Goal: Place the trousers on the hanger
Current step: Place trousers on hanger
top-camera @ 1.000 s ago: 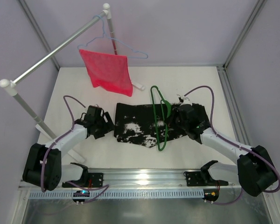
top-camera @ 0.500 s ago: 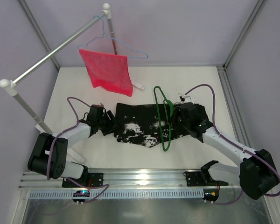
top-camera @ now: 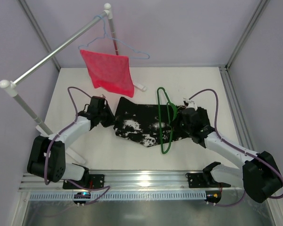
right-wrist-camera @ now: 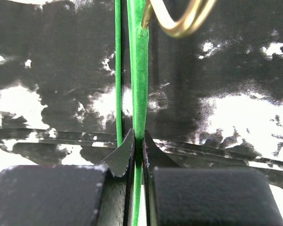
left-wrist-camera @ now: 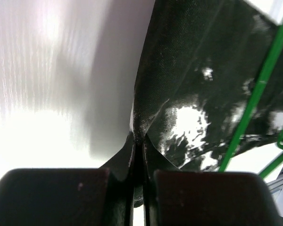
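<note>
The black, white-splotched trousers [top-camera: 141,123] lie spread on the white table, between the two arms. My left gripper [top-camera: 112,118] is at their left edge, and the left wrist view shows that gripper [left-wrist-camera: 138,141] shut on a raised fold of the trousers [left-wrist-camera: 193,70]. The green hanger [top-camera: 166,125] lies across the right part of the trousers, hook end to the right. My right gripper [top-camera: 175,120] is beside it. In the right wrist view this gripper [right-wrist-camera: 138,139] is shut on a green bar of the hanger [right-wrist-camera: 140,70], above the trousers [right-wrist-camera: 61,61].
A white clothes rail [top-camera: 56,49] crosses the back left, with one post [top-camera: 23,106] standing close to the left arm. A pale blue wire hanger [top-camera: 127,47] with a red mesh cloth [top-camera: 108,70] hangs from it. A brass-coloured curved wire [right-wrist-camera: 179,23] shows by the hanger.
My left gripper moved right to the trousers' left edge and shut on the fabric. The right gripper, still holding the hanger, shifted it slightly over the trousers.
</note>
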You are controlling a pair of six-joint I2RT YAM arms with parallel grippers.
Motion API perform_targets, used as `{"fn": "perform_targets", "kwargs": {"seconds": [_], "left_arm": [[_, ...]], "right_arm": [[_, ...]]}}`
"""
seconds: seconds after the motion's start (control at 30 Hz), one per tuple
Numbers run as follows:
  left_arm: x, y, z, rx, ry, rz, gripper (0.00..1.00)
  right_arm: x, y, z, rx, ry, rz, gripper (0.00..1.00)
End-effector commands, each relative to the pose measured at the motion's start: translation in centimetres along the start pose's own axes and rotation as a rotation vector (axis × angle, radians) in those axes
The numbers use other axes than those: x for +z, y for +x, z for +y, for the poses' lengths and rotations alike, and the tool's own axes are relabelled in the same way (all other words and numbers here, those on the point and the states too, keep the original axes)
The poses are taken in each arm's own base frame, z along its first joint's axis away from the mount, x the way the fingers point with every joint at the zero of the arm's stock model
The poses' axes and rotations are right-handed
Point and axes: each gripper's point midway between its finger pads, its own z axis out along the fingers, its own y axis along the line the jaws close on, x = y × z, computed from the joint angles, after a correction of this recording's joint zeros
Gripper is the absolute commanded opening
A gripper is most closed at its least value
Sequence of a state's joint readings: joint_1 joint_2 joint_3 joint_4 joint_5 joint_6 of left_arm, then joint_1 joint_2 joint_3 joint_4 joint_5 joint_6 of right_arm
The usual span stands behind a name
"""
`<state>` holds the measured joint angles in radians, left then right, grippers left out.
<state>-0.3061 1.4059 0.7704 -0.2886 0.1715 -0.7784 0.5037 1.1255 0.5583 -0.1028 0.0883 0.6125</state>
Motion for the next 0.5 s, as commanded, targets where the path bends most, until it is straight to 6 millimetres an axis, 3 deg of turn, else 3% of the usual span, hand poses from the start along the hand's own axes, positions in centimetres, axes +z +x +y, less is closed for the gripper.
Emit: {"fn": "perform_targets", "kwargs": {"seconds": [0.0, 0.1, 0.27, 0.3, 0.37, 0.4, 0.47], "left_arm": [[-2.7, -3.7, -2.0, 0.068, 0.013, -0.135, 0.01], [-3.6, -3.2, -5.0, 0.129, 0.092, -0.12, 0.0], [-5.7, -3.0, -13.1, 0.2, 0.262, -0.135, 0.0], [-5.3, -1.9, -14.5, 0.214, 0.281, -0.108, 0.01], [-5.8, -2.0, -17.6, 0.22, 0.343, -0.109, 0.0], [-4.8, -0.6, -18.7, 0.232, 0.344, -0.069, 0.01], [-4.6, -0.5, -21.4, 0.255, 0.375, -0.069, 0.01]], "right_arm": [[0.3, 1.1, -1.3, 0.013, 0.053, -0.013, 0.04], [0.5, 1.6, -1.7, 0.021, 0.054, -0.012, 0.04], [0.4, 1.5, -1.7, 0.021, 0.051, -0.025, 0.04], [0.3, 1.4, -1.6, 0.017, 0.047, -0.028, 0.04], [0.3, 1.2, -1.4, 0.018, 0.038, -0.032, 0.04], [0.3, 1.0, -1.3, 0.02, 0.034, -0.037, 0.04], [0.3, 0.9, -0.8, 0.027, 0.011, -0.037, 0.04]]}}
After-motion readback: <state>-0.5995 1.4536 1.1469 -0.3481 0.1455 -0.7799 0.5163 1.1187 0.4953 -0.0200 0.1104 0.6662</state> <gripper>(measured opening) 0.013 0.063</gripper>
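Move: The green hanger's middle is about 24 cm to the right of the left gripper, 1 cm farther out and roughly 1 cm higher. The trousers, their left end already pinched there, have their middle some 24 cm to the right, level fore and aft and about 3 cm lower; the red cloth hangs around 22 cm ahead and 15 cm above. From the right gripper, which already holds the hanger, its middle is about 3 cm to the left and 1 cm forward. Lift the left gripper with the trousers' end pinched, nearly straight up at first, then swing it right towards the green hanger as it keeps rising: about 12 cm up and 12 cm right in all. Let the wrist turn some 15 degrees clockwise and the fingertips tip up a similar amount, fingers kept shut. Hold the hanger almost still over the trousers with the right gripper. ##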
